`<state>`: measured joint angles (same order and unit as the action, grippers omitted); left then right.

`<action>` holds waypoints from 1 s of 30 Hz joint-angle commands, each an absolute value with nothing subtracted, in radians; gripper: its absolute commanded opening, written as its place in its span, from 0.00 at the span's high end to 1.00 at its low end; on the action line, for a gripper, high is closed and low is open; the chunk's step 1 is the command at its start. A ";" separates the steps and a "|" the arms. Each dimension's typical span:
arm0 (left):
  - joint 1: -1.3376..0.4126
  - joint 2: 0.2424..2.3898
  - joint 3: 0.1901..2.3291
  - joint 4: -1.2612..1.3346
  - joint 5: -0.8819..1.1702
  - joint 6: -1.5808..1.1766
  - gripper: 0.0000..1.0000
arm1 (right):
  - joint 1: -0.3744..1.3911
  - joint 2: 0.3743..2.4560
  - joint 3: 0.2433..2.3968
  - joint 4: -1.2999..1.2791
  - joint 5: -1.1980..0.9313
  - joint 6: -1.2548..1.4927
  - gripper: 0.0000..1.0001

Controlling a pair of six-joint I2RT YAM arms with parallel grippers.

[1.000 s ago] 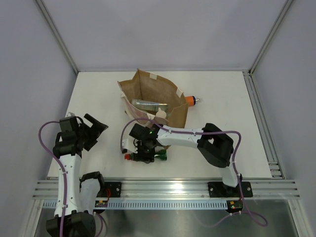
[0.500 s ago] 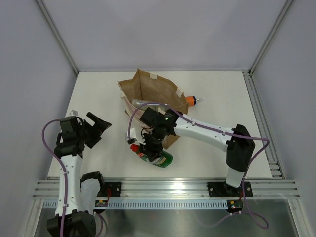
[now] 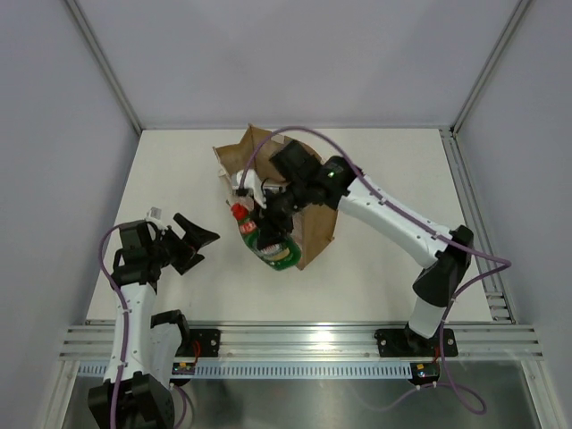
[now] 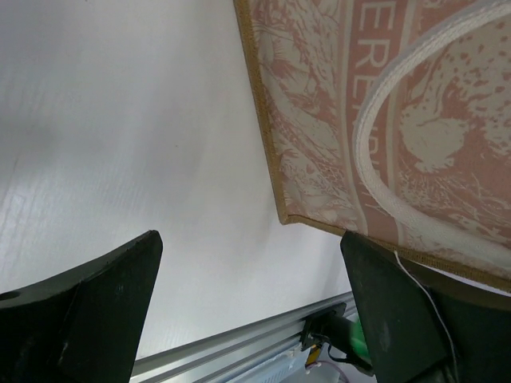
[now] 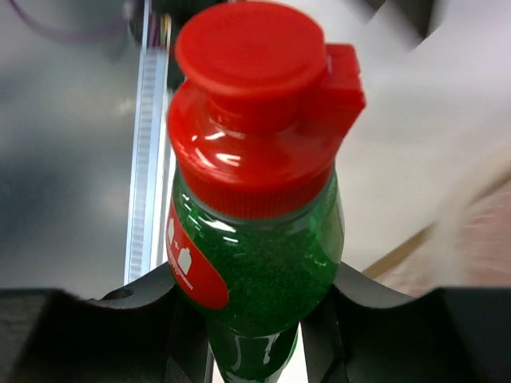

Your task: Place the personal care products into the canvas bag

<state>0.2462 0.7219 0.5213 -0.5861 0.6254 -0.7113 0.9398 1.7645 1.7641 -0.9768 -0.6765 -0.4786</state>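
My right gripper (image 3: pixel 271 223) is shut on the green red-capped bottle (image 3: pixel 265 241), held in the air over the near-left edge of the canvas bag (image 3: pixel 320 228). The bottle lies tilted, its red cap (image 3: pixel 239 213) pointing left. In the right wrist view the bottle (image 5: pixel 263 263) fills the middle, gripped low on its body between my right gripper's (image 5: pixel 255 339) jaws. The arm hides most of the bag's opening. My left gripper (image 3: pixel 194 239) stands open and empty to the bag's left. In the left wrist view the bag's patterned side (image 4: pixel 319 136) is ahead of my left gripper (image 4: pixel 251 319).
An aluminium rail (image 3: pixel 304 344) runs along the table's near edge, and another rail (image 3: pixel 474 223) along the right side. Grey walls close in the back and sides. The right arm's purple cable (image 3: pixel 268 147) loops above the bag.
My right gripper has lifted the green bottle off the table in front of the bag and carried it up and back to the bag's edge. The left arm moved a little toward the bag.
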 commanded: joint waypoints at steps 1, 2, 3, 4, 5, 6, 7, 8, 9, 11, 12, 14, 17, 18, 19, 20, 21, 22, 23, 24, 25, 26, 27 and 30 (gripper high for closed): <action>0.252 0.716 0.515 -0.489 0.745 -0.698 0.01 | 0.853 1.712 2.063 -0.942 -0.839 -0.340 1.00; 0.252 0.721 0.512 -0.479 0.752 -0.699 0.01 | 0.809 1.739 2.170 -0.942 -0.847 -0.307 1.00; 0.250 0.722 0.511 -0.473 0.762 -0.699 0.01 | 0.784 1.755 2.219 -0.928 -0.854 -0.232 1.00; 0.250 0.723 0.511 -0.469 0.767 -0.699 0.01 | 0.758 1.772 2.270 -0.914 -0.870 -0.189 1.00; 0.250 0.724 0.509 -0.465 0.765 -0.699 0.01 | 0.732 1.804 2.349 -0.896 -0.871 -0.149 1.00; 0.250 0.724 0.508 -0.462 0.775 -0.695 0.01 | 0.686 1.818 2.380 -0.852 -0.842 -0.073 1.00; 0.249 0.726 0.508 -0.459 0.778 -0.693 0.01 | 0.666 1.830 2.404 -0.829 -0.809 -0.048 1.00; 0.249 0.726 0.506 -0.450 0.790 -0.692 0.01 | 0.651 1.845 2.423 -0.786 -0.766 -0.034 1.00; 0.250 0.727 0.503 -0.442 0.795 -0.686 0.01 | 0.629 1.853 2.422 -0.766 -0.671 -0.032 1.00; 0.249 0.732 0.503 -0.419 0.817 -0.678 0.01 | 0.621 1.874 2.392 -0.727 -0.560 -0.055 1.00; 0.249 0.738 0.509 -0.413 0.824 -0.664 0.01 | 0.614 1.881 2.370 -0.709 -0.472 -0.060 1.00; 0.249 0.747 0.523 -0.405 0.831 -0.643 0.01 | 0.601 1.897 2.298 -0.674 -0.427 -0.052 1.00; 0.249 0.765 0.574 -0.426 0.824 -0.571 0.01 | 0.581 1.902 2.193 -0.652 -0.434 -0.052 1.00; 0.249 0.770 0.589 -0.437 0.818 -0.557 0.01 | 0.581 1.899 2.169 -0.653 -0.461 -0.078 1.00; 0.249 0.781 0.616 -0.461 0.812 -0.543 0.01 | 0.583 1.898 2.143 -0.655 -0.483 -0.090 1.00; 0.250 0.787 0.630 -0.475 0.805 -0.513 0.01 | 0.581 1.896 2.107 -0.679 -0.506 -0.121 1.00; 0.249 0.791 0.643 -0.488 0.802 -0.502 0.01 | 0.580 1.898 2.094 -0.702 -0.562 -0.141 1.00; 0.249 0.796 0.659 -0.511 0.796 -0.491 0.01 | 0.583 1.898 2.083 -0.730 -0.602 -0.173 1.00; 0.244 0.801 0.666 -0.517 0.792 -0.477 0.01 | 0.581 1.905 2.079 -0.809 -0.644 -0.207 1.00; 0.239 0.799 0.670 -0.523 0.792 -0.471 0.01 | 0.581 1.908 2.079 -0.851 -0.710 -0.275 0.99; 0.233 0.799 0.673 -0.532 0.787 -0.463 0.01 | 0.581 1.907 2.071 -0.870 -0.704 -0.281 0.99; 0.219 0.796 0.678 -0.537 0.772 -0.450 0.01 | 0.580 1.901 2.051 -0.890 -0.695 -0.279 0.89; 0.216 0.792 0.675 -0.538 0.766 -0.443 0.01 | 0.580 1.902 2.051 -0.911 -0.661 -0.303 0.80; 0.206 0.775 0.646 -0.525 0.767 -0.446 0.01 | 0.581 1.884 2.048 -0.937 -0.573 -0.321 0.53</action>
<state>0.2153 0.7933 0.6407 -0.5320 0.7696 -0.4858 0.5758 1.9827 2.0136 -0.9203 -0.5564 -0.2737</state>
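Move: The right gripper holds the green bottle in the air just in front of the canvas bag. The bag's middle is about 22 cm ahead, 3 cm to the right and 13 cm below. Inside the bag, the silver pack lies some 26 cm ahead, 1 cm left and 14 cm down; the orange bottle is about 36 cm ahead, 22 cm right and 20 cm down. From the left gripper, the bag's middle is roughly 17 cm ahead, 18 cm right and 4 cm down. Keep the right grip on the green bottle and swing it up some 23 cm while carrying it forward over the bag's near rim, turning the hand about 35 degrees clockwise. Once some 20 cm farther out and a little to the right, lower the bottle back to its starting height, into the bag's mouth. Lift the empty, open left gripper about 4 cm, tipping it up slightly. ##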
